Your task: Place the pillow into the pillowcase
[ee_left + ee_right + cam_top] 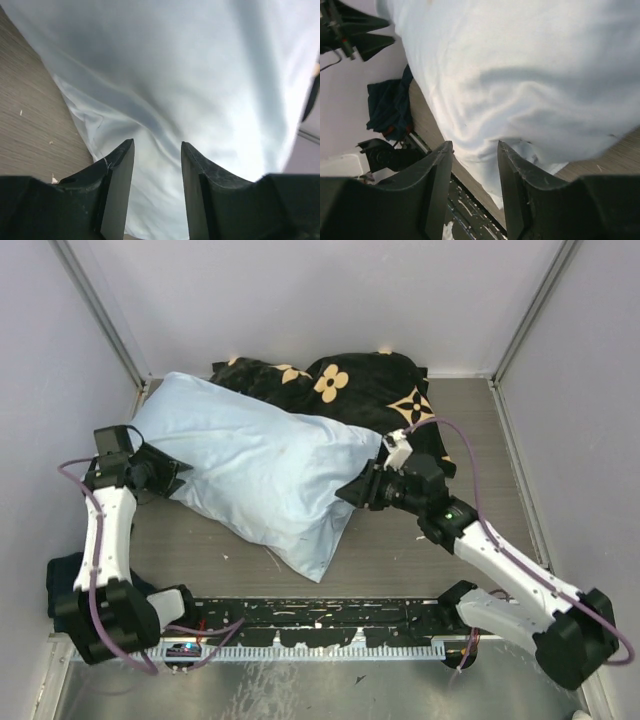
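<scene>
The light blue pillowcase (250,460) lies plump and slantwise across the table, one corner pointing at the near edge. The pillow itself does not show; the case bulges as if filled. My left gripper (178,480) is at the case's left end, open, and in the left wrist view the blue pillowcase (175,75) fills the space beyond my left gripper (157,145). My right gripper (345,492) is at the case's right edge, open. In the right wrist view my right gripper (474,145) has wrinkled pillowcase (520,65) fabric just beyond its tips, with nothing pinched.
A black cloth with tan flower motifs (370,385) is bunched at the back, partly under the case. A dark blue cloth (387,105) lies near the left arm's base. A black rail (330,620) runs along the near edge. Grey walls enclose the table.
</scene>
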You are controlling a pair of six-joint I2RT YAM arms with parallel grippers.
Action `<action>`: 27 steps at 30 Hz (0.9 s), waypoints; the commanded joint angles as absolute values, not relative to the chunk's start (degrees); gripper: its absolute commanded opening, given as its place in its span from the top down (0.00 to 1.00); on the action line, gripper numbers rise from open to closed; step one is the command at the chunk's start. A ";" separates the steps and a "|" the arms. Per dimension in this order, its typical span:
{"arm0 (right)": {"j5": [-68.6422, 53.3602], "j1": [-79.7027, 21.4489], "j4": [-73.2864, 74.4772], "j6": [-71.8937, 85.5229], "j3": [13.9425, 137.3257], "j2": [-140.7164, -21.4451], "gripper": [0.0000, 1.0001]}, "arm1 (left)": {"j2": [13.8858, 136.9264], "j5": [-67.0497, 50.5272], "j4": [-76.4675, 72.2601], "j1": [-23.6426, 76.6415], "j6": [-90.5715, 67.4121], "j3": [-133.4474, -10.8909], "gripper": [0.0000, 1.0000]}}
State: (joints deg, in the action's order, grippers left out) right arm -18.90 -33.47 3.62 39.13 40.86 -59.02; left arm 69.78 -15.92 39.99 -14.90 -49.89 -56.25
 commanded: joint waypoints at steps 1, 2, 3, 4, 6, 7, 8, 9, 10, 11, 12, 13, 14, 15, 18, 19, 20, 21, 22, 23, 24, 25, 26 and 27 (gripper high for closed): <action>-12.95 -31.51 7.19 38.88 35.45 -51.53 0.53 | 62.66 -18.51 46.96 -13.52 -48.60 -59.18 0.49; -12.06 -31.24 7.77 39.07 34.25 -49.93 0.53 | 61.76 -19.08 47.01 -12.58 -49.05 -59.35 0.49; -11.59 -30.94 7.90 39.07 32.96 -48.64 0.53 | 60.98 -19.20 47.02 -11.33 -49.32 -59.54 0.49; -11.03 -30.55 8.05 39.28 31.76 -47.53 0.53 | 60.46 -18.89 47.02 -9.54 -49.29 -60.20 0.49; -9.91 -29.06 8.54 40.70 29.19 -46.44 0.53 | 60.39 -18.54 49.34 -7.68 -48.74 -62.04 0.49; -10.08 -28.14 7.96 41.54 27.86 -46.15 0.53 | 60.78 -18.61 50.06 -7.04 -48.16 -63.18 0.48; -10.28 -27.26 6.84 42.84 26.27 -45.85 0.53 | 61.16 -18.59 50.53 -6.38 -47.68 -64.13 0.49; -9.92 -26.49 5.78 43.76 25.05 -45.91 0.53 | 61.62 -18.59 50.65 -5.60 -47.40 -64.89 0.48; -10.00 -26.00 4.16 44.14 23.79 -46.09 0.54 | 61.79 -18.92 50.36 -4.79 -47.38 -65.28 0.48; -9.94 -25.68 2.49 44.38 22.78 -46.40 0.53 | 62.23 -19.32 49.56 -3.94 -47.56 -65.37 0.48; -8.84 -25.59 1.06 44.91 21.90 -46.88 0.53 | 62.35 -19.40 48.70 -2.72 -47.85 -65.38 0.47; -8.69 -25.49 -0.77 45.33 21.12 -47.68 0.54 | 62.53 -19.17 47.62 -1.45 -48.08 -65.42 0.47; -8.93 -25.36 -2.90 45.65 20.38 -48.90 0.54 | 62.63 -18.37 47.57 0.06 -48.35 -65.58 0.47; -9.09 -25.27 -5.47 46.36 19.53 -50.50 0.54 | 62.81 -17.45 45.49 1.66 -48.51 -65.71 0.47; -9.94 -25.08 -12.45 48.22 17.91 -55.96 0.54 | 63.75 -16.21 43.93 5.74 -49.10 -66.82 0.47; -10.55 -25.12 -16.06 49.02 16.99 -57.62 0.54 | 64.32 -15.75 43.81 7.05 -49.15 -67.38 0.47; -10.84 -25.09 -19.62 49.78 16.33 -58.96 0.54 | 64.99 -15.47 43.80 8.30 -49.14 -67.88 0.47; -10.78 -25.05 -23.24 50.33 15.92 -60.29 0.54 | 65.70 -15.28 43.63 9.47 -48.95 -68.45 0.47; -10.69 -25.09 -26.45 50.78 15.76 -62.35 0.54 | 66.47 -15.06 43.62 10.85 -48.80 -68.95 0.47; -10.74 -25.08 -29.94 51.20 15.80 -64.61 0.54 | 67.13 -15.03 43.30 11.68 -48.97 -69.12 0.47; -11.24 -25.13 -33.39 51.74 15.96 -67.56 0.54 | 67.84 -15.08 42.77 12.53 -49.18 -69.23 0.47; -11.84 -25.10 -37.85 52.69 15.99 -70.53 0.54 | 68.55 -15.08 42.57 13.30 -49.33 -69.52 0.47; -12.43 -25.13 -43.89 53.48 16.13 -73.50 0.54 | 69.16 -14.99 42.54 14.20 -49.34 -69.97 0.47; -13.05 -25.08 -47.71 54.75 16.43 -77.62 0.54 | 69.83 -14.65 42.46 15.18 -49.12 -70.52 0.47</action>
State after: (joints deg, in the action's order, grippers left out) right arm -11.11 -25.30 -22.87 50.30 15.49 -68.29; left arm 67.88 -15.73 44.73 12.49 -49.28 -67.88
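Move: The hem at the pillowcase's open end, which my right hand goes for, lies about 18 cm below it, some 5 cm to its right and 3 cm ahead. The hem's near corner is about 14 cm back and 4 cm left of that hand, its far corner about 19 cm ahead and 10 cm right. From my left hand the hem is some 38 cm right and 6 cm back; the filled case's middle is about 13 cm right, nearly level ahead. I bring my open right hand down about 15 cm to the hem of the pillowcase's mouth, swinging right on the way and then easing slightly forward and back left, the hand turning some 20 degrees clockwise. Meanwhile I lift my open left hand clear and carry it about 14 cm right over the filled case, turning it clockwise; neither hand closes. ##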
